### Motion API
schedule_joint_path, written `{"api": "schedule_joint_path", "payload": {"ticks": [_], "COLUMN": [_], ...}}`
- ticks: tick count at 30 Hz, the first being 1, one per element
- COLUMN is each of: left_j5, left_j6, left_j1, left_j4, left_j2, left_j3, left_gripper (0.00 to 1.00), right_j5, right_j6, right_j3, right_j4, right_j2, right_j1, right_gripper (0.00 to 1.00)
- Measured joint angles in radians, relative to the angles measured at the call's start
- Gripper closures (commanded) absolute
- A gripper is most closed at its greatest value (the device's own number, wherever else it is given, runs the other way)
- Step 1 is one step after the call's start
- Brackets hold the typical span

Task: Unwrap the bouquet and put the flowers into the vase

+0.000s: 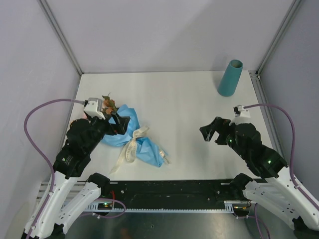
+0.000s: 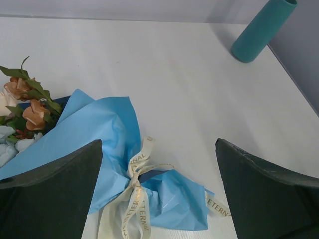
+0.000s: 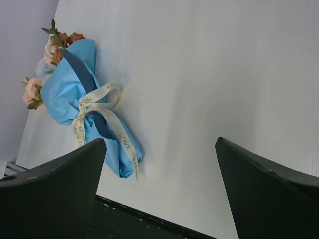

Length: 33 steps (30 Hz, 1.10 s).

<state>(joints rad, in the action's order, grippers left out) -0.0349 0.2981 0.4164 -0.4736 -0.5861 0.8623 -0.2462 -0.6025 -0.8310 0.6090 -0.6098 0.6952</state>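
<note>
The bouquet (image 1: 133,139) lies on the left of the white table (image 1: 189,109), wrapped in light blue tissue paper and tied with a cream ribbon (image 1: 130,147). The flowers (image 1: 107,103) poke out of its far end as rust-brown and pale blooms. My left gripper (image 1: 121,124) hovers open over the bouquet's upper part; in its wrist view the wrapping (image 2: 107,134) and the ribbon knot (image 2: 134,184) lie between the spread fingers. My right gripper (image 1: 212,133) stands open above bare table, well right of the bouquet (image 3: 75,89). The teal vase (image 1: 230,78) stands upright at the far right corner.
Grey walls with metal corner posts close in the table on three sides. A black rail (image 1: 169,191) runs along the near edge between the arm bases. Purple cables loop out beside each arm.
</note>
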Motion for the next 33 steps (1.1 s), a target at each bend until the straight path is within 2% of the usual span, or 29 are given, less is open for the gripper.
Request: {"api": "schedule_joint_path", "payload": {"ticks": [13, 17, 22, 27, 33], "left_j5": [-0.063, -0.124, -0.162, -0.105, 0.012], "left_j6": [0.0, 0.019, 0.091, 0.203, 0.338], "left_j1": [0.0, 0.0, -0.001, -0.081, -0.249], "left_j4": [0.0, 0.0, -0.026, -0.06, -0.079], "left_j2": [-0.003, -0.011, -0.044, -0.1, -0.153], "left_j3": [0.0, -0.005, -0.02, -0.059, -0.19], "left_gripper": [0.0, 0.0, 0.0, 0.01, 0.05], "right_j5": [-0.011, 0.005, 0.076, 0.123, 0.13], "right_j6": [-0.02, -0.031, -0.037, -0.057, -0.086], "right_j3": [0.0, 0.0, 0.051, 0.089, 0.092], "right_j4": [0.003, -0.03, -0.207, -0.411, -0.642], "right_j2": [-0.008, -0.011, -0.053, -0.235, -0.524], "right_j1": [-0.004, -0.006, 0.013, 0.093, 0.239], "right_gripper": [0.01, 0.07, 0.21, 0.36, 0.4]}}
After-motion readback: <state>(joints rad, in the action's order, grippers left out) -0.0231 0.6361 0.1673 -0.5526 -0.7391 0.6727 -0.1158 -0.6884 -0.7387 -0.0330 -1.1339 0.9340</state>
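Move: The knot of the cream ribbon around the blue-wrapped bouquet lies almost straight below the left hand, some 20 cm down and perhaps 2 cm to its right. From the right hand the knot is about 33 cm to the left, 3 cm ahead and 16 cm lower. The flower heads stand about 20 cm left of the knot and 8 cm farther out; the wrapped stem end lies 10 cm right of the knot and 8 cm nearer the arms. The ribbon-tied middle of the bouquet is closed in on from both sides. After a short hold the right hand sweeps about 17 cm left and sinks some 5 cm, turning counter-clockwise and partly closing its empty fingers; the left hand, fingers kept wide open, drops about 13 cm and drifts left, tipping some 30 degrees nose-down as it swings counter-clockwise. ##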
